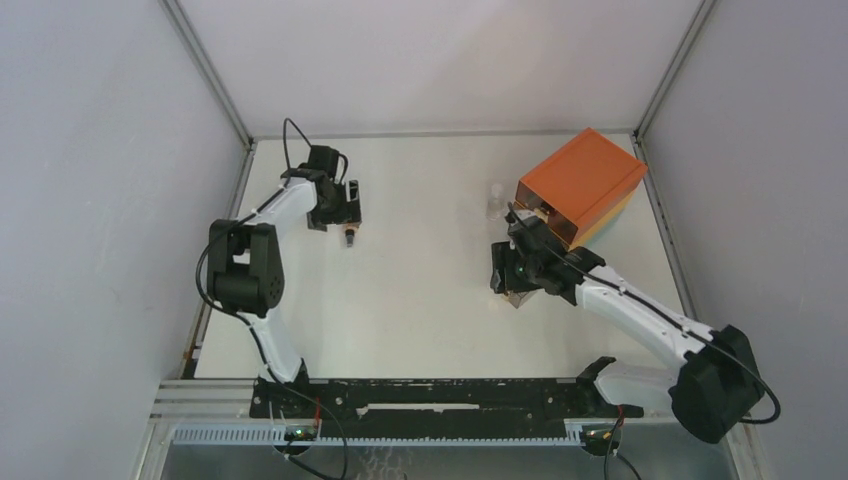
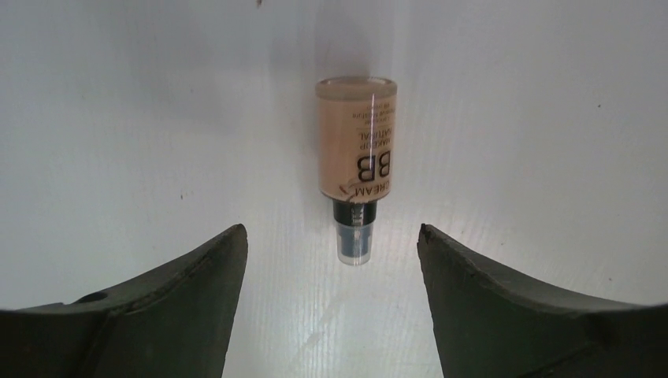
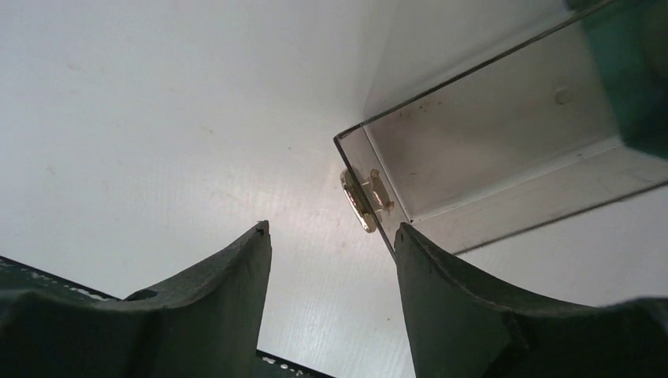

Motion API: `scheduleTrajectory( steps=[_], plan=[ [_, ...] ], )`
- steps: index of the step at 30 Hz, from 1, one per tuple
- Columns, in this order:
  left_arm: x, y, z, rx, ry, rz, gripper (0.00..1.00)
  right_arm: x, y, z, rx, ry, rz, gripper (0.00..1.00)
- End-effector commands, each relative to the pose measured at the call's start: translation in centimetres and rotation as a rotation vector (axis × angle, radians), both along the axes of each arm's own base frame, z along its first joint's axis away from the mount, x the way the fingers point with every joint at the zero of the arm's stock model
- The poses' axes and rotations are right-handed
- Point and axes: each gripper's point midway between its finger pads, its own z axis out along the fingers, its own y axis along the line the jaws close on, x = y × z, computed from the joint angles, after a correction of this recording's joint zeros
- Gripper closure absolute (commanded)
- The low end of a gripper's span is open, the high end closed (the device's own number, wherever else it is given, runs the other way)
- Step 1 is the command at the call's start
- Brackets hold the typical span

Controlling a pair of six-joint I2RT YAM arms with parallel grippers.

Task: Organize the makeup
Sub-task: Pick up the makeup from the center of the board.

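Note:
A peach BB cream bottle (image 2: 358,146) with a black collar and clear cap lies on the white table, cap pointing toward my left gripper (image 2: 332,230). That gripper is open, its fingers either side of the cap without touching it. In the top view the bottle (image 1: 350,237) lies just in front of the left gripper (image 1: 348,214) at the far left. My right gripper (image 3: 331,228) is open and empty, and its right finger (image 3: 441,291) hovers above the front of a clear drawer (image 3: 504,150) beside the drawer's gold knob (image 3: 364,201). A clear bottle also shows left of the orange-topped box.
The orange-topped box (image 1: 580,183) stands at the far right, just behind the right gripper (image 1: 512,288). White walls close in the table (image 1: 430,300) on the left, back and right. A black rail (image 1: 440,397) runs along the near edge.

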Motion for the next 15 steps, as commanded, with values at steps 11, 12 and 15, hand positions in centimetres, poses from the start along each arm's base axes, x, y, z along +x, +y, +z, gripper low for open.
scheduleTrajectory(
  steps=[11,12,15],
  plan=[
    [4.5,-0.4,-2.0,0.044,0.051,-0.133,0.31,2.7,-2.9,12.7,0.108,-0.345,-0.141,0.33],
    [4.7,-0.4,-1.9,0.042,0.042,-0.133,0.34,2.7,-2.9,12.7,0.106,-0.343,-0.144,0.33],
    [5.2,-0.7,-1.9,0.032,0.039,-0.145,0.46,2.7,-3.1,13.0,0.111,-0.354,-0.147,0.33]
  ],
)
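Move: Just ahead of and below the left hand lies the BB cream bottle, cap towards the robot: its middle is about 3 cm forward, 2 cm to the right and 5 cm down, with nothing close around it. From the right hand the BB cream bottle is roughly 17 cm ahead, 32 cm left and 7 cm down. The open drawer's middle lies about 3 cm ahead of the right hand, 4 cm right and 5 cm below; the clear bottle stands some 21 cm ahead of that hand. Reaching forward about 3 cm over the BB cream bottle and then sinking roughly 4 cm, the left hand brings its fingers down either side of the bottle's body while partly closing them, the right-hand finger coming against its side. Meanwhile the right hand, fingers still part-open and empty, rises some 12 cm away from the open drawer, its fingertips swinging outward about 20 degrees. ##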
